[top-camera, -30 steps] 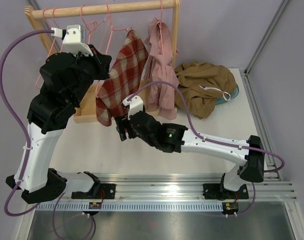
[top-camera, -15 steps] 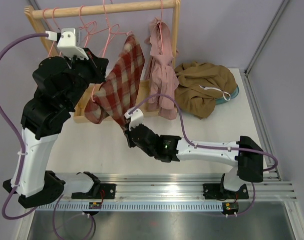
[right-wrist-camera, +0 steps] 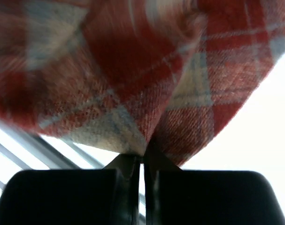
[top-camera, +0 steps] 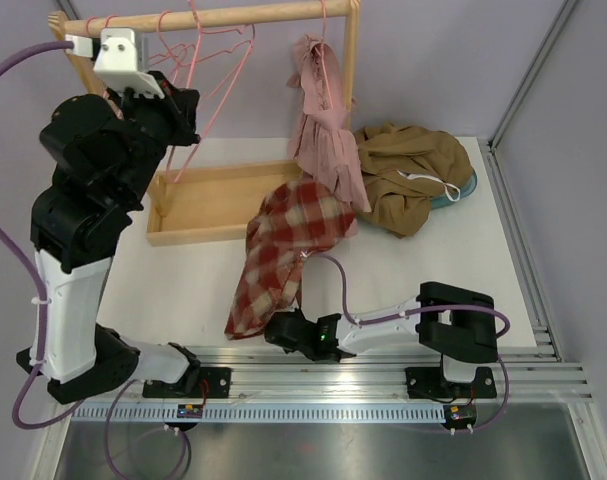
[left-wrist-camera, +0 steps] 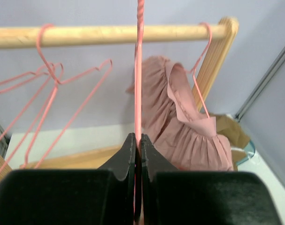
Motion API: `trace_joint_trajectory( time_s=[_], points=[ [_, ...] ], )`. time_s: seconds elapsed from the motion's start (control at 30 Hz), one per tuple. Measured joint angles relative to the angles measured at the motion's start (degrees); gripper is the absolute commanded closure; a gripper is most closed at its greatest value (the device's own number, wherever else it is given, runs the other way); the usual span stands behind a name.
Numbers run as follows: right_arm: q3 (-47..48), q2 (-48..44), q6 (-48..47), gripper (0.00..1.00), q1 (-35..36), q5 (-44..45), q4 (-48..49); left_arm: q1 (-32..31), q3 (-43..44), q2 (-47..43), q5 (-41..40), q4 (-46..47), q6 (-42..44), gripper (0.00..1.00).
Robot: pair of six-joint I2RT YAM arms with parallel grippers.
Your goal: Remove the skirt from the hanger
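The red plaid skirt (top-camera: pixel 293 235) lies apart from the hanger, stretched from the wooden base down toward the table's near edge. My right gripper (top-camera: pixel 280 328) sits low by the front rail, shut on a fold of the skirt (right-wrist-camera: pixel 133 79), which fills the right wrist view above the right gripper (right-wrist-camera: pixel 143 157). High at the left of the rack, my left gripper (top-camera: pixel 186 108) is shut on the bare pink wire hanger (top-camera: pixel 219 88). In the left wrist view the hanger wire (left-wrist-camera: pixel 139 70) runs straight up from the left gripper (left-wrist-camera: pixel 138 140).
A wooden rod (top-camera: pixel 233 17) spans the rack and carries other empty pink hangers (left-wrist-camera: pixel 43 93) and a pink garment (top-camera: pixel 323 130). The rack's wooden base (top-camera: pixel 173 236) lies beneath. A brown garment heap (top-camera: pixel 408 175) sits at back right. A metal rail (top-camera: pixel 383 365) runs along the near edge.
My right gripper shut on the skirt's lower part and pulled it toward the near edge, off the hanger. The left arm raised the hanger up and to the left.
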Motion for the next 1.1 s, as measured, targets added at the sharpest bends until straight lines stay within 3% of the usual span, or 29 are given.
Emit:
trace_joint_trajectory(
  time_s=[0.23, 0.43, 0.53, 0.67, 0.83, 0.97, 1.1],
  points=[
    [0.0, -7.74, 0.09, 1.0, 1.07, 2.93, -8.66, 0.0, -4.48, -6.27, -1.01, 1.22, 1.01, 1.0],
    [2.12, -35.15, -4.24, 1.0, 4.74, 14.62, -21.03, 0.07, -18.69, -13.73, -1.18, 6.84, 0.87, 1.0],
    [4.24, -48.85, -12.15, 1.0, 4.81, 22.18, -20.28, 0.09, -25.79, -17.09, -1.18, 8.87, -0.11, 1.0],
    [6.64, -58.49, -25.81, 1.0, -3.78, 28.85, -15.37, 0.11, -37.09, -21.88, -0.74, 12.46, -2.89, 1.0],
    [15.93, -53.2, -33.9, 1.0, -24.2, 26.58, -16.48, 0.11, -46.31, -25.0, 0.85, 13.25, -6.12, 1.0],
    [28.37, -42.05, -38.12, 1.0, -35.71, 22.38, -17.79, 0.11, -48.98, -25.11, 2.34, 13.2, -7.98, 1.0],
    [45.97, -27.23, -36.37, 1.0, -52.94, 14.91, -22.69, 0.11, -51.71, -26.58, 2.97, 13.11, -9.42, 1.0]
  ],
)
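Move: My right hand already grips the red checked garment low by the table's front edge. The basket under the brown garment lies about 42 cm ahead and 34 cm to its right, roughly level; the pink skirt hangs 34 cm ahead, 11 cm right and 28 cm higher. My left hand holds the emptied hanger, with that skirt 18 cm ahead, 28 cm right and 25 cm below, and the rail's middle 20 cm ahead, 4 cm right, slightly above. I keep the checked garment pinched in my right hand and swing it up about 45 cm, then rightward some 34 cm and forward towards the basket, tipping the fingers up from their downward slant while turning them clockwise to point ahead. My left hand draws back slightly, then lowers the held empty hanger about 17 cm, fingers tipping a little downward. ##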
